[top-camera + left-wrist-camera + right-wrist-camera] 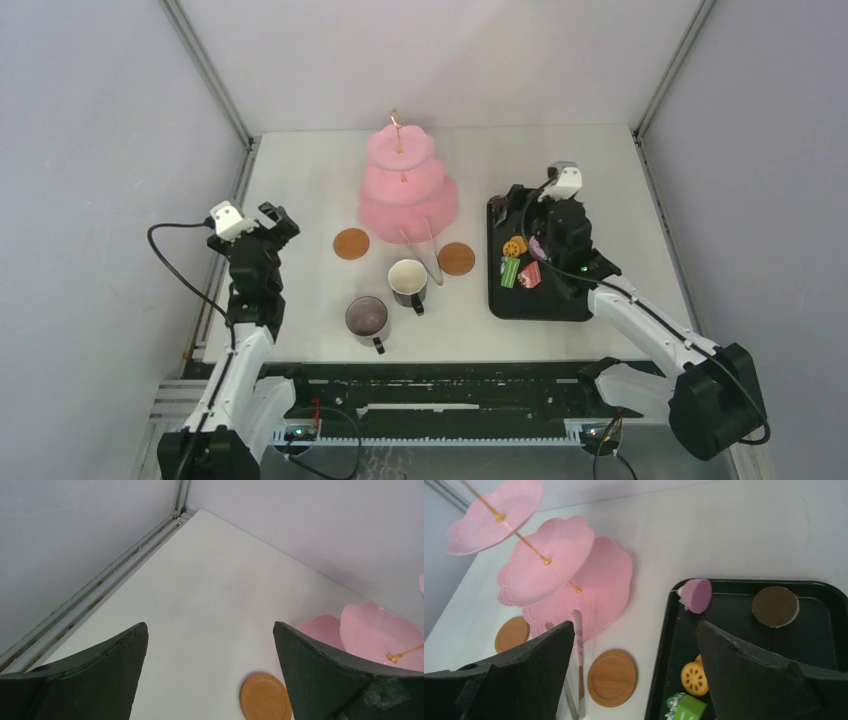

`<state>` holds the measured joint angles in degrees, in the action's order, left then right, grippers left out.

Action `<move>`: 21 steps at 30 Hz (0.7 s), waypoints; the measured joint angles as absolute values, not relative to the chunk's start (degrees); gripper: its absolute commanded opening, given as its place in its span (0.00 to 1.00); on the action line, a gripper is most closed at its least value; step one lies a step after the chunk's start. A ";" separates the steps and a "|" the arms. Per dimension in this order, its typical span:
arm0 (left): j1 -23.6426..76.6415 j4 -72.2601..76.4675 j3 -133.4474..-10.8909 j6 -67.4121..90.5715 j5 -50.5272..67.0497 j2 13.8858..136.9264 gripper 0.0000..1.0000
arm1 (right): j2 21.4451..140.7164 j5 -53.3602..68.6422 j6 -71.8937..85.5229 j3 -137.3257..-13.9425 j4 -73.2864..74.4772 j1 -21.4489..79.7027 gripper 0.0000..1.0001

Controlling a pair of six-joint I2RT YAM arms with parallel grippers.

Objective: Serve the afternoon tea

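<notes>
The pink three-tier cake stand [403,185] [566,572] stands at the back middle of the table, its tiers bare. Two brown coasters [351,243] [456,258] lie in front of it, with two dark mugs [408,280] [367,318] nearer the front. Toy pastries lie on the black tray [540,305]: a purple one [696,595], a brown round one [775,606], a yellow cookie [694,678] and a green piece [686,707]. My left gripper [280,222] [210,630] is open above the table's left side. Over the tray's far left corner, my right gripper [525,205] [634,630] is open too and holds nothing.
Thin metal tongs [425,245] [578,645] lie with their tips on the stand's bottom tier, between the two coasters. Metal frame rails [100,590] run along the table's left edge. Grey walls close in the left, right and back.
</notes>
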<state>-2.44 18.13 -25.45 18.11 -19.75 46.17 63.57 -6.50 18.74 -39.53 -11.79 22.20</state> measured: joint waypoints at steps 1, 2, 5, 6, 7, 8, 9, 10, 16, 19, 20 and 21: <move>-2.44 16.82 -25.45 18.48 -20.08 45.30 1.00 | 63.20 -10.09 17.87 -39.77 -11.27 23.83 1.00; -2.44 15.66 -25.43 18.87 -20.58 44.38 1.00 | 62.89 -12.05 17.32 -39.86 -11.20 26.63 1.00; -2.22 13.13 -25.39 20.05 -21.58 41.93 1.00 | 61.65 -15.44 16.62 -39.99 -11.33 30.44 1.00; -1.87 12.05 -25.41 20.53 -22.50 41.23 1.00 | 61.49 -15.25 16.82 -40.12 -11.46 30.20 0.99; -1.52 11.27 -25.45 20.71 -22.92 40.95 1.00 | 61.52 -14.37 17.04 -40.18 -11.68 29.50 0.99; -0.67 10.24 -25.45 21.02 -23.94 40.71 1.00 | 61.67 -12.45 17.47 -40.25 -11.90 28.12 0.99; 0.05 9.34 -25.47 21.19 -24.43 40.56 1.00 | 62.00 -9.89 18.17 -40.27 -12.34 26.55 0.97; 1.37 8.03 -25.47 21.58 -25.47 40.47 1.00 | 62.57 -7.29 18.63 -40.36 -12.82 25.30 0.97; 8.29 2.35 -26.11 23.66 -31.48 40.64 1.00 | 66.74 -3.16 17.69 -40.71 -14.11 28.97 0.96; 11.92 -0.23 -27.66 25.06 -34.59 41.67 1.00 | 69.28 -5.65 15.70 -41.25 -14.00 34.54 0.95; 13.37 -1.10 -28.29 25.58 -35.88 42.13 1.00 | 70.30 -6.66 15.09 -41.50 -13.98 36.12 0.95; 14.63 -1.96 -28.88 26.04 -36.75 42.52 1.00 | 71.42 -7.73 14.41 -41.71 -13.96 37.47 0.95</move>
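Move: The tongs lie about 21 cm to the right hand's left, 4 cm ahead and 20 cm below. The right coaster is some 13 cm to that hand's left and 4 cm ahead, the white mug about 25 cm left and 4 cm back, and the tray's middle roughly level, 5 cm right. From the left hand, the mauve mug is about 18 cm right, 9 cm back and 18 cm lower; the left coaster is 13 cm right, 7 cm ahead. Towards the tongs and white mug, the open right hand sweeps about 10 cm left off the tray, slightly back; it rises 2 cm at first, then sinks past its starting height, swinging some 15 degrees counter-clockwise. The left hand, wide open, draws back a little, then heads right some 5 cm and down towards the mauve mug, fingers tipping down about 10 degrees. Neither touches anything. ##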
